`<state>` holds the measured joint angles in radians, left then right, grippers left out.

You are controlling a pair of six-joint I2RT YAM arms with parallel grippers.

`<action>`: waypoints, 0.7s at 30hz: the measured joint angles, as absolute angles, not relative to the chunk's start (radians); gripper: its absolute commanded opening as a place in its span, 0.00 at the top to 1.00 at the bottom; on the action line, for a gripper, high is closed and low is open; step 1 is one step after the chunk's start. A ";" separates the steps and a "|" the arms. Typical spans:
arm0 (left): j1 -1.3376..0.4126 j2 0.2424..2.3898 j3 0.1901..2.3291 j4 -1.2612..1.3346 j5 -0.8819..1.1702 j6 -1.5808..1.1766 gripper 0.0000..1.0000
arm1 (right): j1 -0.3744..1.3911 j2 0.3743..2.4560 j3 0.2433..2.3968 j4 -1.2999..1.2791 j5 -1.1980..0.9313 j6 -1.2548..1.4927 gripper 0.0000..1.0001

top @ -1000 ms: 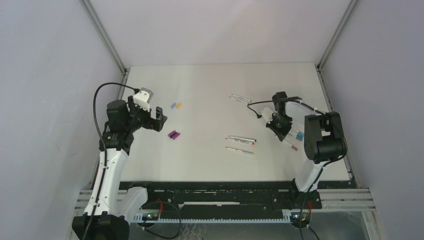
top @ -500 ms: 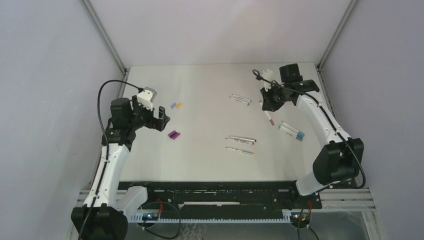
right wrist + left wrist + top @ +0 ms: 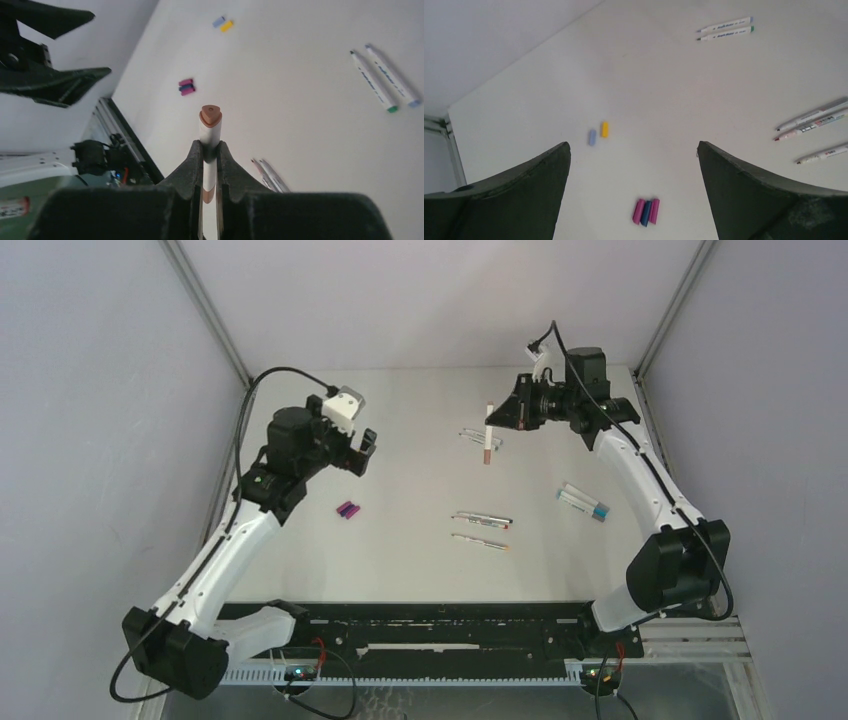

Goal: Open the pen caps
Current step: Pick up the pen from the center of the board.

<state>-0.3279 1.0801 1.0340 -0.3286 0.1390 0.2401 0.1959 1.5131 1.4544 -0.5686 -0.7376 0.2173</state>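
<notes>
My right gripper [image 3: 503, 415] is shut on a white pen with brown ends [image 3: 488, 436] and holds it upright in the air over the back middle of the table. In the right wrist view the pen [image 3: 210, 131] stands between the fingers, its brown cap [image 3: 210, 114] on. My left gripper [image 3: 352, 452] is open and empty, raised over the left of the table. Below it lie a light-blue cap [image 3: 592, 137], a yellow cap [image 3: 604, 129] and a magenta-and-blue cluster of caps [image 3: 646, 211], which also shows in the top view [image 3: 347, 510].
Other pens lie on the table [image 3: 400, 560]: a pair at the back [image 3: 472, 435], three at the middle [image 3: 482, 520] [image 3: 480, 541], and two with blue and green ends at the right [image 3: 583, 502]. Metal frame posts stand at the back corners.
My right gripper has lifted the brown-ended pen from the right side and carried it back and left. My left arm has risen and swung toward the table's back middle, still open.
</notes>
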 measured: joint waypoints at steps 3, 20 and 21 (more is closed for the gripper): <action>-0.416 1.120 1.068 -0.290 0.059 0.246 0.00 | 0.196 1.513 1.400 -0.422 -0.761 0.382 1.00; -0.737 1.425 1.312 -0.328 -0.156 0.196 0.00 | 0.187 1.554 1.160 0.048 -0.719 0.932 1.00; -0.750 1.425 1.314 -0.332 -0.160 0.196 0.00 | 0.183 1.556 1.156 0.050 -0.714 0.942 1.00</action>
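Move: The open left hand has the brown pen's middle about 22 cm to its right, 3 cm ahead and at about its own height. From the right hand, which already pinches this pen, the left gripper lies some 22 cm left and 5 cm back. About 27 cm below the right hand lie the green and light-blue pens, 14 cm ahead and 0 sideways, and the blue and red pens, 8 cm back and 1 cm left. The open left hand sweeps right about 14 cm towards the pen the right grips and turns 30 degrees. ##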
